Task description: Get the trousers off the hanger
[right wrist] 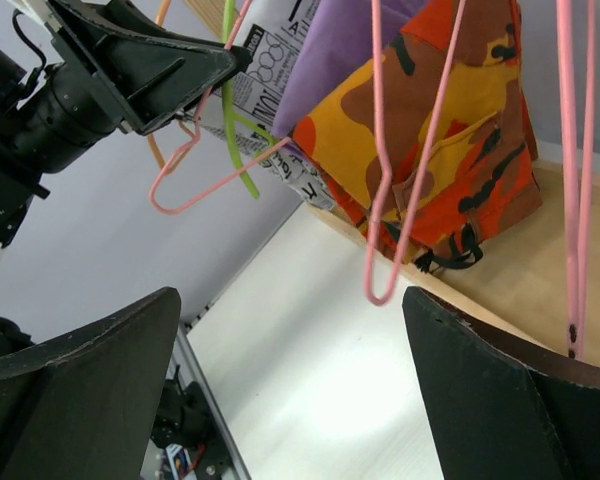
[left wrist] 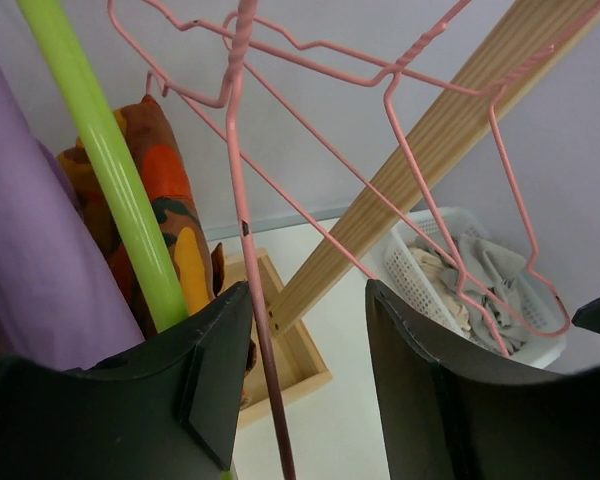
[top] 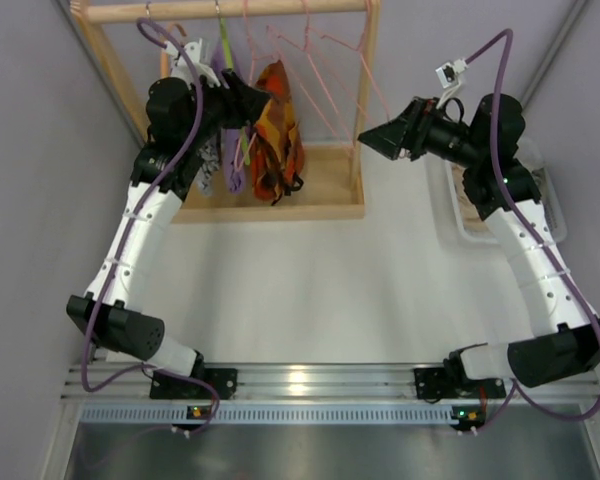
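The orange camouflage trousers [top: 277, 130] hang from the wooden rack's rail [top: 230, 10], among pink wire hangers [top: 320, 60]. My left gripper [top: 258, 98] is raised against the trousers' top left. In the left wrist view it [left wrist: 308, 300] is open, with one pink hanger wire [left wrist: 248, 230] running between the jaws close to the left finger. The trousers [left wrist: 160, 190] show behind a green hanger [left wrist: 110, 170]. My right gripper [top: 368, 138] hovers to the right of the rack, open and empty [right wrist: 292, 300], facing the trousers [right wrist: 450, 130].
A purple garment [left wrist: 30, 260] and a black-and-white printed one [right wrist: 270, 60] hang left of the trousers. The rack's wooden base [top: 320, 195] and right post [top: 365, 90] stand between the arms. A white basket [left wrist: 420, 270] of clothes sits at the right.
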`<act>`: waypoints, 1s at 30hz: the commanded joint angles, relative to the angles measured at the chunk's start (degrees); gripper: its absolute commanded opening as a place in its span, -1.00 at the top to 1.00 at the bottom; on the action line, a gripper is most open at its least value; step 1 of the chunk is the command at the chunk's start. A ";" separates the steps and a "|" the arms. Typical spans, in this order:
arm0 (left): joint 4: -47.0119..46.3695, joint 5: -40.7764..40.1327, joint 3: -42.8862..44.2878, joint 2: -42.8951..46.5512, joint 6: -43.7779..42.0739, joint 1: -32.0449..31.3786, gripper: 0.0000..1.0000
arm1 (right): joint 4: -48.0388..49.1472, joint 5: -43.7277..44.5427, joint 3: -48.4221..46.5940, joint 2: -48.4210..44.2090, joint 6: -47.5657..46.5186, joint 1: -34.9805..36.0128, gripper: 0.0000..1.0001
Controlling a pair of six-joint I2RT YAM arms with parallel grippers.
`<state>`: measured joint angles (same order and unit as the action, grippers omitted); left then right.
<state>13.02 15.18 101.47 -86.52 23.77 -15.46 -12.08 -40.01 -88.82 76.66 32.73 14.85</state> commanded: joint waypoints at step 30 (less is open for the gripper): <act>-0.53 -3.05 9.44 -9.90 3.65 -2.11 1.00 | 2.50 0.02 3.03 -2.84 -1.18 -0.79 -0.91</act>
<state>14.96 10.28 108.05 -95.39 27.16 -17.23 -12.03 -39.90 -85.52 75.81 32.51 14.46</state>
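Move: The camouflage trousers' pink hanger has its near shoulder wire almost between the left gripper's half-open fingers, roughly 2 cm ahead, 1 cm left and level. Those trousers hang some 9 cm ahead, 2 cm right and 10 cm lower. A green hanger stands about 4 cm ahead and 5 cm left, an empty pink one 3 cm ahead and 9 cm right. From the right gripper, the wire is about 11 cm ahead, 20 cm left and slightly higher. Bring the left gripper about 4 cm forward, sinking some 3 cm and easing 2 cm right, to centre the camouflage trousers' pink hanger wire just below its twisted neck. Late in the reach, tip the fingers slightly down and close them to pinch the wire. Meanwhile lower the open right gripper about 2 cm. ##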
